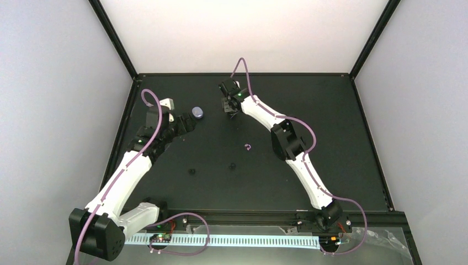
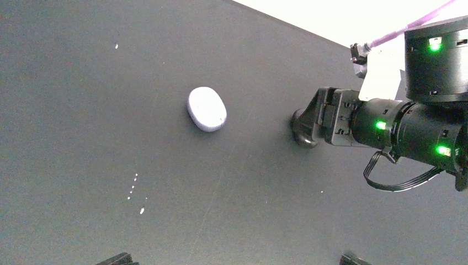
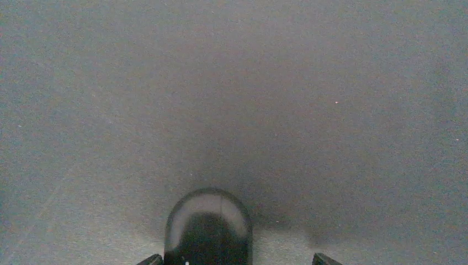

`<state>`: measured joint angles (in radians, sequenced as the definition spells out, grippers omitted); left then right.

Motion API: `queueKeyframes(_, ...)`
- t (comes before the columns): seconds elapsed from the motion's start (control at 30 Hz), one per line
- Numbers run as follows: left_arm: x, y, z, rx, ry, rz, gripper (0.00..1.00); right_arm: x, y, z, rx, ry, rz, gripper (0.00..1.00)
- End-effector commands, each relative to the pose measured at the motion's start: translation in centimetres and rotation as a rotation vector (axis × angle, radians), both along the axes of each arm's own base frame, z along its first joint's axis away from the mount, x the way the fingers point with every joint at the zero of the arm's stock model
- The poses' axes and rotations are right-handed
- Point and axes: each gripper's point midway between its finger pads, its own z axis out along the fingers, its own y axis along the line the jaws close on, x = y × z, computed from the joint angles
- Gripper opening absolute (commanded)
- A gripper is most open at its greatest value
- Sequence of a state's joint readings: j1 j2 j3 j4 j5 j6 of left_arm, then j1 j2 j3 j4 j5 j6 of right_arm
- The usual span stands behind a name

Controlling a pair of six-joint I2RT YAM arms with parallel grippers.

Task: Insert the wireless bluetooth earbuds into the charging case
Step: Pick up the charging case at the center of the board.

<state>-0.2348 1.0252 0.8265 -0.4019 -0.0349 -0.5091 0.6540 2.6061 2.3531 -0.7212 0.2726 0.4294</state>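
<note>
The charging case (image 1: 197, 112) (image 2: 207, 109), a pale lavender oval, lies shut on the black table at the back left. My left gripper (image 1: 186, 123) (image 2: 236, 259) is open just short of it, with nothing between its fingertips. Two tiny black earbuds (image 1: 192, 171) (image 1: 232, 165) lie apart on the table nearer the front. My right gripper (image 1: 230, 106) (image 3: 238, 259) stands low at the back centre, open around a glossy black oval piece (image 3: 208, 221) (image 2: 302, 128). The piece sits against the left finger, with a gap to the right finger (image 3: 325, 258).
A small purple ring (image 1: 248, 147) lies mid-table beside the right arm's elbow. The black frame rails (image 1: 243, 74) border the table at the back and sides. In the left wrist view the right arm's wrist (image 2: 408, 130) reaches in from the right.
</note>
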Motion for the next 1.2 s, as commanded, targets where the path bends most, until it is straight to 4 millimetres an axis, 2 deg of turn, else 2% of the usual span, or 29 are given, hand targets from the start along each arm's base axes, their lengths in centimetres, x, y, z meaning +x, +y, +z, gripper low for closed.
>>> queueKeyframes(0.0, 0.4, -0.3, 1.1, -0.027, -0.026, -0.01, 0.99, -0.1, -1.5, -0.1, -0.064, 0.003, -0.002, 0.7)
queueKeyframes(0.33, 0.4, -0.4, 1.0, -0.033, -0.026, -0.017, 0.99, 0.2, -0.2, 0.9, 0.014, 0.001, 0.061, 0.67)
queueKeyframes(0.53, 0.5, -0.7, 0.9, -0.043, -0.019, -0.025, 0.99, 0.3, -0.7, -0.3, 0.012, 0.03, 0.073, 0.62)
queueKeyframes(0.9, 0.6, -1.0, 0.7, -0.062, -0.008, -0.036, 0.99, -0.7, -1.3, -2.2, -0.046, 0.08, 0.105, 0.48)
queueKeyframes(1.0, 0.6, -1.1, 0.6, -0.07, -0.005, -0.04, 0.99, -1.2, -1.7, -1.8, -0.061, 0.083, 0.107, 0.42)
queueKeyframes(1.17, 0.6, -1.1, 0.9, -0.075, -0.012, -0.044, 0.99, -1.7, -2.6, 0.9, -0.056, 0.023, 0.104, 0.37)
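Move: The black charging case lies almost between the right hand's open fingers, its middle some 1 cm to the left of the hand point and about 2 cm lower, close to the left finger. A lilac case sits level with it, roughly 13 cm farther left; a pink earbud lies about 17 cm back and 7 cm right of the hand. From the left hand the black case is about 20 cm ahead, 15 cm right and 18 cm below. The black charging case is straddled and then closed upon by the right hand, which sinks about 1 cm as it eases some 1 cm right, then stays low while its fingers close from well open to roughly half that gap, one on each long side. The wrist turns about 5 degrees counter-clockwise, and at the very end the hand starts to draw back slightly. ##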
